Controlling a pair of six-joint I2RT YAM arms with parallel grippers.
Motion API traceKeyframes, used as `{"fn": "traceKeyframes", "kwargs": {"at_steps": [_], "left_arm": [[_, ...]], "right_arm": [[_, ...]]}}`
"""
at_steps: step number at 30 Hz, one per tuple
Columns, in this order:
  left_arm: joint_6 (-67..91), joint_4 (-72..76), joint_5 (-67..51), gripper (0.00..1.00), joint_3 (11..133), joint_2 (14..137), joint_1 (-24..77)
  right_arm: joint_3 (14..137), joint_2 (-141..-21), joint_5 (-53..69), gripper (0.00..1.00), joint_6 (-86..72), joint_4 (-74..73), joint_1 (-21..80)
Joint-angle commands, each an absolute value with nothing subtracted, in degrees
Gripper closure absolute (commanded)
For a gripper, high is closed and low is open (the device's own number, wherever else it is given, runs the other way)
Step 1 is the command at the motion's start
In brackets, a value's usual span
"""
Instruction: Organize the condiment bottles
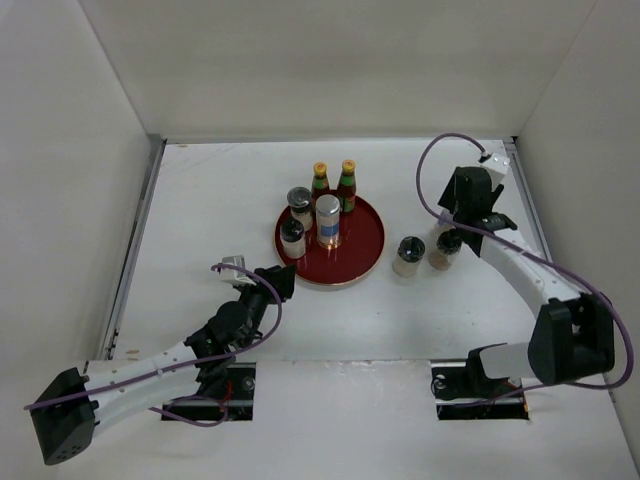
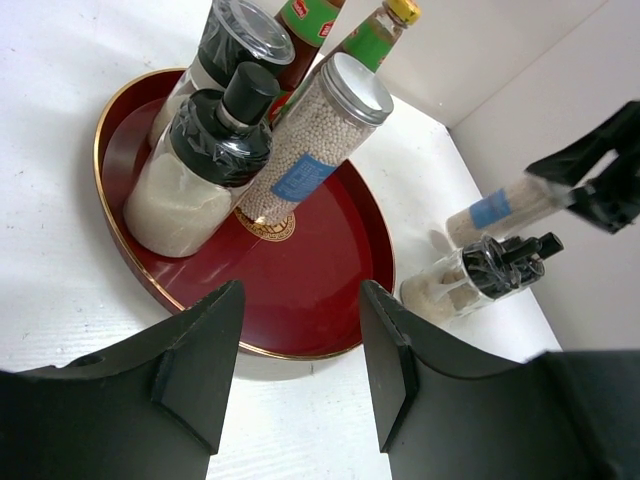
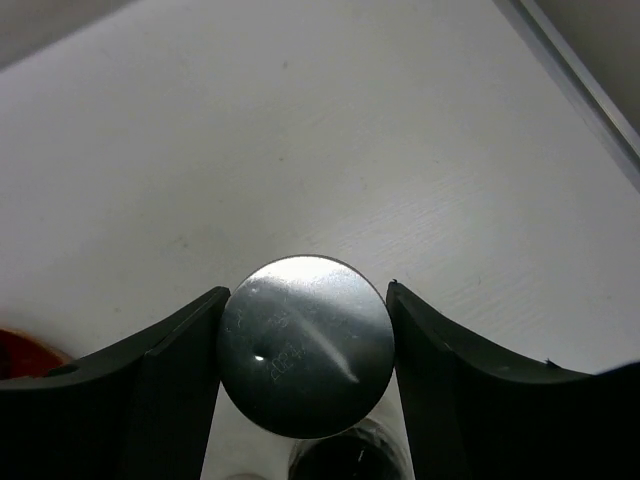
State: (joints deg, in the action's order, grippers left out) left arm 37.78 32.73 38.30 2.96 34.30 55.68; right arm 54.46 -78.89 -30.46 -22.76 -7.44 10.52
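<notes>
The round red tray (image 1: 365, 250) holds two yellow-capped sauce bottles (image 1: 320, 183) (image 1: 347, 185), a silver-topped cylinder (image 1: 327, 220), a dark-lidded jar (image 1: 299, 205) and a black-capped jar (image 1: 292, 238). A dark-lidded jar (image 1: 409, 255) stands on the table right of the tray. My right gripper (image 1: 450, 238) is shut on the silver top of a cream cylinder (image 3: 305, 345), just right of that jar. I cannot tell whether the cylinder touches the table. My left gripper (image 2: 300, 370) is open and empty, well above the table just short of the tray's near-left rim (image 2: 300, 345).
White walls enclose the table on the left, back and right. A metal rail (image 3: 590, 90) runs along the table's right edge near my right gripper. Bare white tabletop (image 1: 210, 200) lies left of the tray.
</notes>
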Motion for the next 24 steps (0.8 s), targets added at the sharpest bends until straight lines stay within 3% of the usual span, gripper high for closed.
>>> {"fn": "traceKeyframes", "kwargs": {"at_steps": [1,11,24], "left_arm": [[38.1,35.0,37.7,0.52,1.7,34.7,55.2],[37.9,34.9,37.7,0.52,1.6,34.5,54.9],[37.9,34.6,37.7,0.52,1.5,33.8,54.9]], "right_arm": [[58.1,-70.9,-30.2,0.51,-22.7,1.1,15.2],[65.6,-81.0,-29.3,0.51,-23.0,4.5,32.3],[74.0,-96.1,-30.6,0.47,-20.4,5.5,35.5]]}}
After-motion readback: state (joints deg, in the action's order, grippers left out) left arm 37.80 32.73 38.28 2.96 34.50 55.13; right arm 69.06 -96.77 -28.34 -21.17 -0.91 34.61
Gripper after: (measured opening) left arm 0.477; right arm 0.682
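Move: The right hand already holds a peppercorn bottle by its cap, clear of the table; the free spot on the tray's right side is about 22 cm to the left, 4 cm ahead and 14 cm below. The standing peppercorn bottle is some 32 cm left and level, the nearer sauce bottle 27 cm left and 8 cm ahead. Close behind are two grinders, both some 10 cm back: one straight back, one 11 cm left. From the left hand the spot lies 22 cm ahead, 20 cm right. Keeping its grip on the cap, the right hand swings the peppercorn bottle about 22 cm to the left from the grinders' side to the tray, arching some 9 cm up on the way and coming back down to its starting height. It also reaches nearly 4 cm forward, mostly in the second half, and turns about 25 degrees counter-clockwise, bringing the bottle down towards the free spot right of the standing peppercorn bottle and just nearer than the sauce bottles, with the fingers still closed. ##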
